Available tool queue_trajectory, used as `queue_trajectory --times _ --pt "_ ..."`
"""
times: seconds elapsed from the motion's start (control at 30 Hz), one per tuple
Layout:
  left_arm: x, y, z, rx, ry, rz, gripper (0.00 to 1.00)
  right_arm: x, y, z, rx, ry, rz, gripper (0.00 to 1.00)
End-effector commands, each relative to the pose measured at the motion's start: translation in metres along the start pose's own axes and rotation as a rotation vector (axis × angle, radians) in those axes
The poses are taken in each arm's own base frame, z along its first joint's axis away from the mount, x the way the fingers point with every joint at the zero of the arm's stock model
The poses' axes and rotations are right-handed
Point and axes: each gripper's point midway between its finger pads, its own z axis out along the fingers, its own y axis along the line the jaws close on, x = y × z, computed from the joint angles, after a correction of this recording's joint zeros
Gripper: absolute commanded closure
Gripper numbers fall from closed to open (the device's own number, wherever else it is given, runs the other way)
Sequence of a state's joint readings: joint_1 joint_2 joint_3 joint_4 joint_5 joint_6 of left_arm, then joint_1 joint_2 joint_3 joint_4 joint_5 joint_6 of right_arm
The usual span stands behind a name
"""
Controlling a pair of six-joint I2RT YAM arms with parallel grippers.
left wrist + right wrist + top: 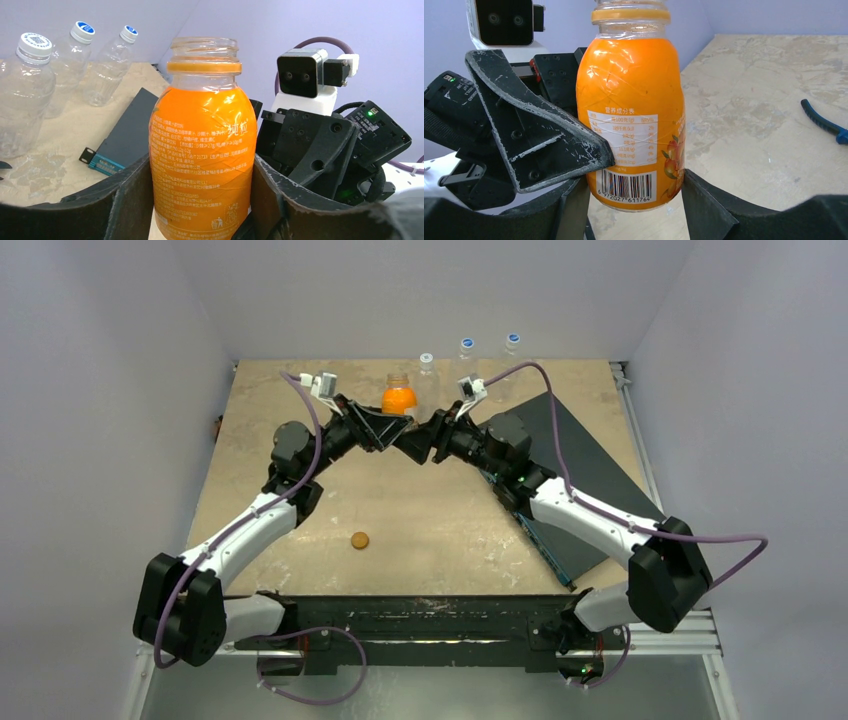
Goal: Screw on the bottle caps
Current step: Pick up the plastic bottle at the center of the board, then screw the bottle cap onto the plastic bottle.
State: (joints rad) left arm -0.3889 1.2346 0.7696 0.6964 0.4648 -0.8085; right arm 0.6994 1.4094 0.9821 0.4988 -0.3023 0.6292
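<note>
The squat orange bottle (399,400) (202,150) (631,110) is held upright between both grippers high over the table, its mouth uncapped. My left gripper (385,424) (202,200) has both jaws pressed against the bottle's sides. My right gripper (418,431) (634,200) grips the bottle's lower part from the opposite side, and its base is well off the tabletop. A flat orange-brown cap (360,540) lies alone nearer the front. Three clear bottles (427,365) (466,348) (513,344) stand at the back edge with caps on.
A dark flat board (575,455) lies on the right half of the table under the right arm. Blue-handled pliers (824,122) lie on the tabletop to the right in the right wrist view. Walls close in the back and both sides.
</note>
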Motion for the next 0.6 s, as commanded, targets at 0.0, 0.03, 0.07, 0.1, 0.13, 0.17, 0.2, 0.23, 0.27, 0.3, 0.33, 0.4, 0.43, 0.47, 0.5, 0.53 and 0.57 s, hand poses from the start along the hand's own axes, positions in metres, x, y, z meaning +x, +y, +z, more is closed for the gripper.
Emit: queue_trajectory --times 0.0,0.03,0.07,0.1,0.13,0.17,0.2,0.23,0.27,0.3,0.33,0.4,0.43,0.47,0.5,0.53,0.57 --pt "-0.012 -0.010 0.001 0.037 -0.060 0.039 0.51 -0.016 0.012 0.003 -0.021 -0.074 0.005 0.58" --pt "-0.013 -0.009 0.001 0.030 -0.055 0.056 0.54 -0.015 0.010 0.003 -0.011 -0.068 0.006 0.51" --pt "-0.013 -0.006 0.001 0.014 -0.048 0.076 0.56 -0.015 0.008 0.004 0.005 -0.061 0.005 0.41" --pt "-0.015 -0.003 0.000 -0.007 -0.037 0.108 0.57 -0.013 0.003 0.004 0.033 -0.044 0.006 0.29" --pt "-0.018 -0.001 -0.001 -0.025 -0.028 0.143 0.57 -0.008 -0.001 0.003 0.056 -0.020 0.003 0.20" --pt "-0.019 0.004 -0.003 -0.052 -0.009 0.182 0.57 -0.002 -0.007 0.000 0.081 0.005 -0.002 0.08" --pt "-0.023 0.009 -0.006 -0.082 0.002 0.221 0.57 0.005 -0.012 -0.003 0.104 0.030 -0.004 0.02" --pt "-0.024 0.017 -0.010 -0.125 0.022 0.257 0.58 0.012 -0.017 -0.008 0.126 0.055 -0.008 0.01" --pt "-0.029 0.027 -0.014 -0.181 0.033 0.299 0.58 0.023 -0.025 -0.013 0.161 0.092 -0.010 0.01" --pt "-0.032 0.033 -0.019 -0.221 0.045 0.336 0.58 0.032 -0.032 -0.017 0.188 0.118 -0.014 0.01" --pt "-0.035 0.039 -0.023 -0.261 0.056 0.379 0.59 0.042 -0.038 -0.021 0.211 0.140 -0.022 0.01" --pt "-0.042 0.051 -0.033 -0.348 0.079 0.436 0.59 0.063 -0.049 -0.025 0.257 0.200 -0.049 0.01" --pt "-0.046 0.057 -0.036 -0.389 0.087 0.457 0.61 0.075 -0.052 -0.026 0.278 0.233 -0.065 0.01" --pt "-0.051 0.060 -0.039 -0.423 0.093 0.475 0.65 0.087 -0.056 -0.025 0.295 0.262 -0.082 0.03" --pt "-0.055 0.066 -0.042 -0.465 0.100 0.487 0.69 0.099 -0.057 -0.023 0.305 0.293 -0.098 0.06" --pt "-0.061 0.069 -0.044 -0.499 0.101 0.499 0.72 0.113 -0.055 -0.021 0.302 0.326 -0.117 0.10" --pt "-0.062 0.073 -0.047 -0.528 0.118 0.503 0.72 0.124 -0.054 -0.018 0.301 0.354 -0.130 0.13"
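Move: Both hands hold the orange bottle: its middle is about 3 cm above the left hand's point and 5 cm above the right's. For the right hand, the orange cap lies roughly 8 cm back, 10 cm left and 29 cm down. Some 20 cm ahead of the left hand stands the white-capped bottle, about 5 cm right and 19 cm down; the pliers lie 20 cm ahead, 3 cm left and 29 cm down. Right hand opens off the orange bottle, sinking about 9 cm, while the left carries it left and forward. ##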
